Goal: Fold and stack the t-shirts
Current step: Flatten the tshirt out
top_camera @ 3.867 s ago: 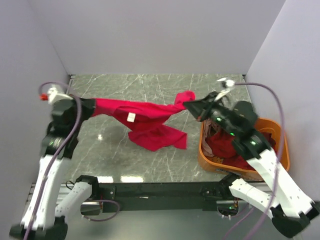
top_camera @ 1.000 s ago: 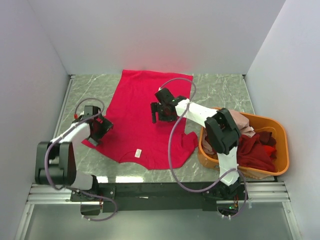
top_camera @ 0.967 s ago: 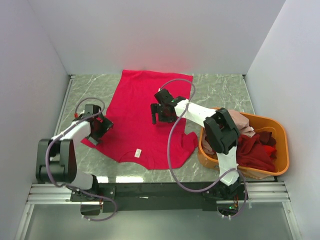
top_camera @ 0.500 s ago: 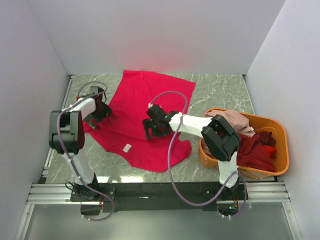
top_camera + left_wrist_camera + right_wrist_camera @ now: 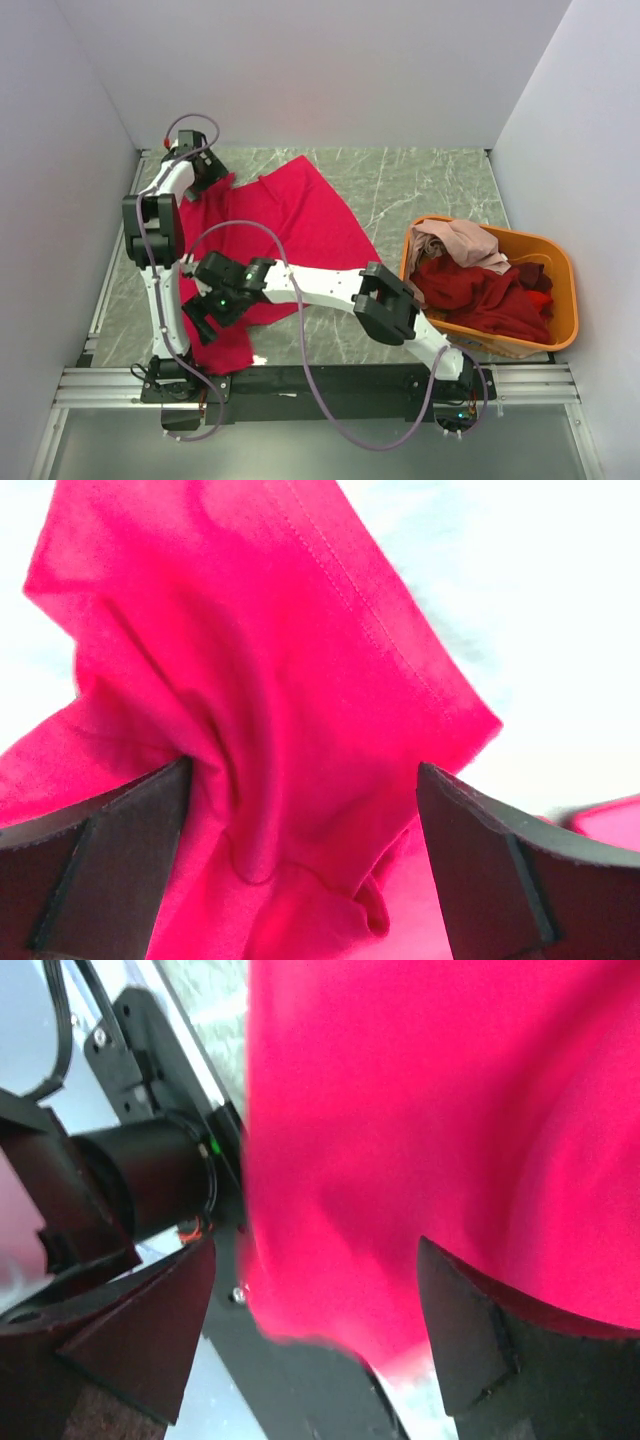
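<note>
A bright crimson-pink t-shirt point(image 5: 300, 215) lies spread broadly over the table's left and middle, down to the front left edge. My left gripper point(image 5: 199, 171) sits on its far end by the back wall. In the left wrist view the left gripper point(image 5: 300, 880) is open, its fingers point(image 5: 100, 880) wide apart with bunched crimson cloth point(image 5: 270, 700) lying between them. My right arm reaches across to the front left, where the right gripper point(image 5: 203, 314) hovers over the shirt's near end. The right gripper point(image 5: 315, 1340) is also open above the crimson cloth point(image 5: 450, 1110).
An orange basket point(image 5: 572, 300) stands at the right, holding a dark red shirt point(image 5: 480, 295) and a pale pink shirt point(image 5: 455, 240). White walls close in the back and both sides. The black front rail point(image 5: 300, 1390) and the left arm's base point(image 5: 150, 1180) lie just under the right gripper.
The left gripper went to the back left corner, the right to the front left. The shirt went from lying flat at mid-table to a broad, partly rumpled spread over the left and middle.
</note>
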Robot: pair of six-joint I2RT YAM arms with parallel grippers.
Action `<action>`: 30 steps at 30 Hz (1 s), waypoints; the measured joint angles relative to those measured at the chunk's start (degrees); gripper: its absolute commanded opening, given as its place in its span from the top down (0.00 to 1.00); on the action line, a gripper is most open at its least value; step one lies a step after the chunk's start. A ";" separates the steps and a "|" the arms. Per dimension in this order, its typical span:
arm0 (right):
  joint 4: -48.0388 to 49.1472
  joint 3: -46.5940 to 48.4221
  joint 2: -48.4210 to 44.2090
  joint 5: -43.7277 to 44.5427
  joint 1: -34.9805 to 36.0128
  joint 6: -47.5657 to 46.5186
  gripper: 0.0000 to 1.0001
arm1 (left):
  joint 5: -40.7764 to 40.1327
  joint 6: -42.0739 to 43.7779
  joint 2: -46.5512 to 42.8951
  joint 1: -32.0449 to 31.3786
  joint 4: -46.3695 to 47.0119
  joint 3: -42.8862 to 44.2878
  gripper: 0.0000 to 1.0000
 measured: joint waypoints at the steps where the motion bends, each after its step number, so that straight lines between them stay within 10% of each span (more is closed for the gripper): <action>1: -0.94 0.81 0.24 -0.57 -0.61 -0.39 0.12 | 1.86 0.90 0.94 0.00 1.16 1.57 0.01; 8: 0.74 -8.83 -9.16 1.44 -8.55 -0.04 0.12 | 5.57 4.46 1.03 -0.57 1.49 4.02 0.01; 17: 2.23 -16.65 -20.79 12.09 -30.23 1.99 0.11 | 1.64 1.70 -21.03 -0.79 0.42 -15.28 0.00; 23: 0.76 -9.55 -12.07 16.98 -35.60 1.05 0.11 | 0.04 -3.19 -40.98 -1.29 2.71 -38.47 0.01; 30: -0.96 10.80 6.12 18.71 -36.57 -1.49 0.11 | -1.16 -5.60 -42.36 -1.68 2.21 -50.38 0.01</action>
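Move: The t-shirt's far corner lies roughly 44 cm ahead of the right hand, 24 cm to its right and 7 cm below; its near sleeve is some 6 cm back, 5 cm right. From the left hand, the t-shirt's left part is about 20 cm back, 1 cm right and 3 cm down. The bunched cloth lies just 2 cm back and 3 cm right; the far corner is 3 cm ahead, 25 cm right. Open hands rise then sink, left about 20 cm back, right some 40 cm forward-right towards the far corner. ##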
